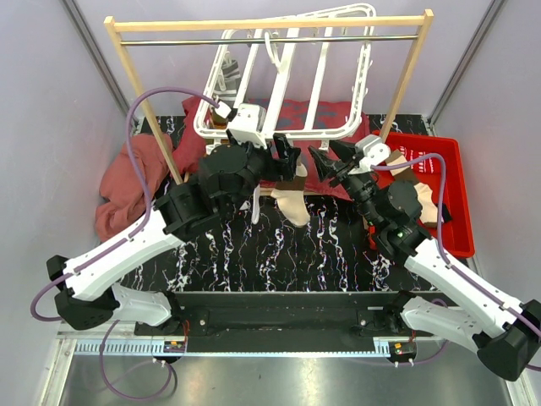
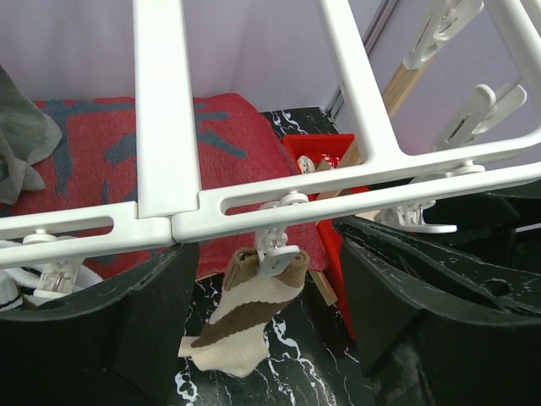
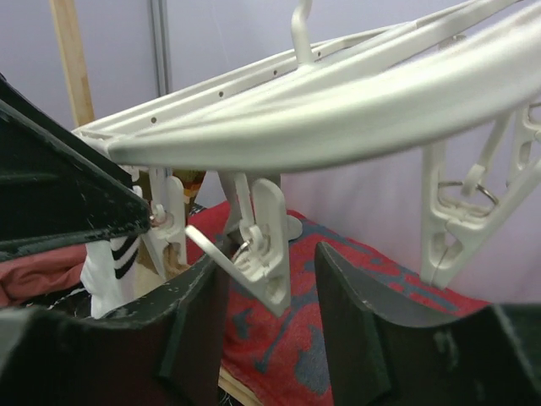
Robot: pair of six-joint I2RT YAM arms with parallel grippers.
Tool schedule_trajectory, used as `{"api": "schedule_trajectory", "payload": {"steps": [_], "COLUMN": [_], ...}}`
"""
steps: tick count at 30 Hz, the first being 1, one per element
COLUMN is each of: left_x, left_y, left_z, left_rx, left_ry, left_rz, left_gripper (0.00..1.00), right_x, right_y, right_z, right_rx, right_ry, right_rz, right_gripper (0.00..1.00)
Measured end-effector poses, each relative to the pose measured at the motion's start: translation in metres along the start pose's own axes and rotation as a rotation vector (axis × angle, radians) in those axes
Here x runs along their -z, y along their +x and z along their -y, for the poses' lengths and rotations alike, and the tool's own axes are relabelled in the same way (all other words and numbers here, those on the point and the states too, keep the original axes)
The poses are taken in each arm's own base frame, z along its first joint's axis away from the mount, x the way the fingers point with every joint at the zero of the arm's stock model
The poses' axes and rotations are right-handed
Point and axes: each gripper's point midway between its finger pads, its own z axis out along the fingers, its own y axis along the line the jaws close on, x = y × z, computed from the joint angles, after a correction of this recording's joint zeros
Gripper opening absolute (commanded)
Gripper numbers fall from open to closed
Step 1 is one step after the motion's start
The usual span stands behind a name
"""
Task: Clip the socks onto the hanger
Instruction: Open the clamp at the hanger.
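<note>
The white hanger (image 1: 296, 76) hangs from the rail, and its bars (image 2: 161, 110) fill the left wrist view. A beige-brown striped sock (image 2: 245, 313) dangles from a white clip (image 2: 279, 258) on the hanger's near bar, seen from above as the sock (image 1: 292, 201). My left gripper (image 2: 266, 338) is open, one finger on each side of that sock and clear of it. My right gripper (image 3: 270, 330) is open around an empty clip (image 3: 266, 245); the clip's lever touches the left finger (image 3: 182, 330), with a gap to the other finger. A white sock with dark stripes (image 3: 110, 262) hangs further left.
A wooden rail frame (image 1: 270, 24) carries the hanger. Red cloths lie at the left (image 1: 127, 186) and under the hanger (image 2: 228, 144). A red bin (image 1: 452, 220) holding more socks sits at the right. A grey sock (image 2: 21, 144) hangs at the hanger's far left.
</note>
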Motion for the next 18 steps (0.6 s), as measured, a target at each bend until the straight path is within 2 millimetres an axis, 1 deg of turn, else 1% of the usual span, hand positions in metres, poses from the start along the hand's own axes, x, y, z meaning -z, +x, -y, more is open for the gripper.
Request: {"api": "schedule_trajectory", "payload": {"steps": [4, 5, 6, 7, 8, 11, 12, 16, 18], "left_x": [0.003, 0.004, 0.004, 0.004, 0.004, 0.005, 0.005, 0.009, 0.014], "left_y": [-0.004, -0.004, -0.004, -0.004, -0.004, -0.004, -0.003, -0.006, -0.010], "left_z": [-0.001, -0.001, -0.001, -0.001, -0.001, -0.001, -0.001, -0.001, 0.001], "left_rx": [0.004, 0.005, 0.005, 0.004, 0.004, 0.002, 0.001, 0.002, 0.008], "left_ry": [0.002, 0.003, 0.003, 0.003, 0.003, 0.005, 0.007, 0.021, 0.037], "left_rz": [0.006, 0.008, 0.008, 0.007, 0.006, 0.004, 0.001, 0.000, 0.004], "left_gripper": [0.73, 0.74, 0.73, 0.74, 0.73, 0.73, 0.74, 0.73, 0.74], "right_x": [0.002, 0.002, 0.002, 0.003, 0.003, 0.004, 0.005, 0.008, 0.010], "right_y": [0.009, 0.010, 0.010, 0.010, 0.010, 0.009, 0.009, 0.007, 0.006], "right_z": [0.001, 0.001, 0.001, 0.000, 0.000, -0.001, -0.001, -0.004, -0.006], "right_rx": [0.005, 0.006, 0.006, 0.006, 0.006, 0.002, -0.002, -0.016, -0.023], "right_ry": [0.009, 0.010, 0.010, 0.009, 0.008, 0.002, 0.000, -0.011, -0.024], "right_rz": [-0.018, -0.020, -0.021, -0.022, -0.023, -0.024, -0.025, -0.030, -0.032], "right_gripper": [0.39, 0.35, 0.33, 0.31, 0.25, 0.18, 0.13, 0.03, 0.00]}}
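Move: The bare white clip under the hanger's front bar hangs between the right fingertips, its middle about 1 cm ahead and 1 cm above. The next empty clip is some 7 cm to the right, 2 cm ahead and 2 cm up; the clip holding the brown-and-cream sock is around 7 cm left, 1 cm ahead and 1 cm up. From the left hand, the bare clip is roughly 7 cm right, 1 cm ahead and 1 cm above. Right fingers pinch the lower end of the bare clip, closing from about half open to nearly shut, while the right hand first sinks about 1 cm and later, as they finish closing, draws back about 1 cm with hardly any wrist turn. The left hand stays open at the front bar, seems to bear it up, and eases some 1.5 cm back, up and left. ##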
